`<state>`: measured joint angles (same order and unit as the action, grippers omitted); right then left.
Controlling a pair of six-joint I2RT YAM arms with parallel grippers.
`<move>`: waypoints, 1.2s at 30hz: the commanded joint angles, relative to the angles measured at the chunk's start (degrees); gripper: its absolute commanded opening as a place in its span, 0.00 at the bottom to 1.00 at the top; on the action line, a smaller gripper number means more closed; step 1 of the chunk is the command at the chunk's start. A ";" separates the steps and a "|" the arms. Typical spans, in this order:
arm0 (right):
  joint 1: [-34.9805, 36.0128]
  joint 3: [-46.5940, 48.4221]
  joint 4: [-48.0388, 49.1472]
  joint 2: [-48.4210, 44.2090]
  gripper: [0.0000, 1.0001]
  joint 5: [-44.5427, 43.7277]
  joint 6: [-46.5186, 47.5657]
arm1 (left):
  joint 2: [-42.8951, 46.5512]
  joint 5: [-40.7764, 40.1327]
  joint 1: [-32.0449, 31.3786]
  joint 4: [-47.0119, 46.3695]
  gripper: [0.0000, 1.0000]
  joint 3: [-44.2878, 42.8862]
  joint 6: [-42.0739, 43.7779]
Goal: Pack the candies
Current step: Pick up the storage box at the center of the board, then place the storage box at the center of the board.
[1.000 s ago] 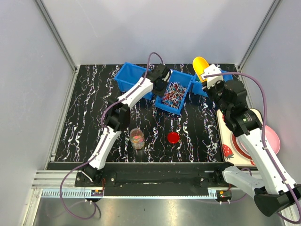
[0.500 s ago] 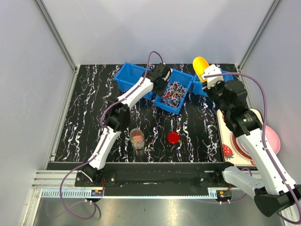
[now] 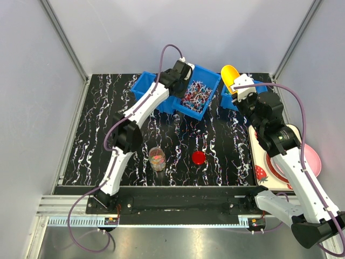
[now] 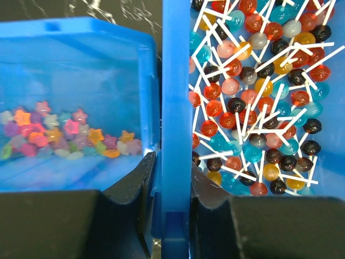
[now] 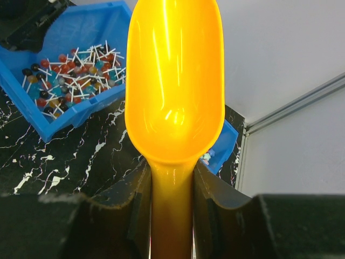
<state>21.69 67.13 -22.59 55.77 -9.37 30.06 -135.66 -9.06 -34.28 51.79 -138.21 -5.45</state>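
Observation:
My left gripper (image 3: 182,74) (image 4: 173,164) is shut on the left wall of the middle blue bin (image 3: 204,110) (image 4: 176,81), one finger on each side. That bin holds lollipop candies (image 3: 194,97) (image 4: 259,108) with white sticks. Beside it, the left blue bin (image 3: 146,86) holds small star-shaped candies (image 4: 59,135). My right gripper (image 3: 236,85) (image 5: 172,183) is shut on the handle of a yellow scoop (image 3: 229,72) (image 5: 175,81), whose bowl is empty and held above the right blue bin (image 3: 230,101) (image 5: 223,145). A clear jar (image 3: 157,158) with some candies stands near the front.
A flat red lid (image 3: 198,157) lies on the black marbled table (image 3: 91,135) right of the jar. A strawberry-print tray (image 3: 261,171) and a pink plate (image 3: 314,160) sit at the right edge. Metal frame posts and grey walls surround the table.
My left gripper has carried the lollipop bin toward the back of the table, seemingly lifting it. The right arm and scoop have stayed still.

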 commanded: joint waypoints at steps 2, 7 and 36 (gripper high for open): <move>-0.34 1.07 1.76 -1.10 0.00 0.58 -0.97 | 8.21 -1.84 2.20 -5.65 0.00 -3.03 -1.93; -0.34 1.33 1.50 -1.45 0.00 0.49 -0.88 | 13.21 -2.02 7.12 -4.51 0.00 -1.28 -2.81; -0.25 2.74 -0.44 -1.54 0.00 3.13 -1.32 | 47.06 -0.96 44.99 -15.48 0.00 49.85 -7.11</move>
<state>21.69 67.26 -23.94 55.77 -7.35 29.67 -95.88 -9.69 7.86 49.71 -94.43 -9.23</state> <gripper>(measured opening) 0.348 0.236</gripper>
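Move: The left hand grips the lollipop storage box by its left wall, the box's middle some 8 cm to the right and 4 cm down. The clear far-left patch of board lies about 36 cm left, 8 cm back and 17 cm below. The star-candy box stands about 12 cm left and 2 cm farther out, 14 cm down. From the right hand, still holding the yellow scoop, that patch is roughly 56 cm left, 9 cm forward and 37 cm below. Still gripping the lollipop box, the left hand arcs over the star-candy box, 39 cm left, turning 45 degrees counter-clockwise. ##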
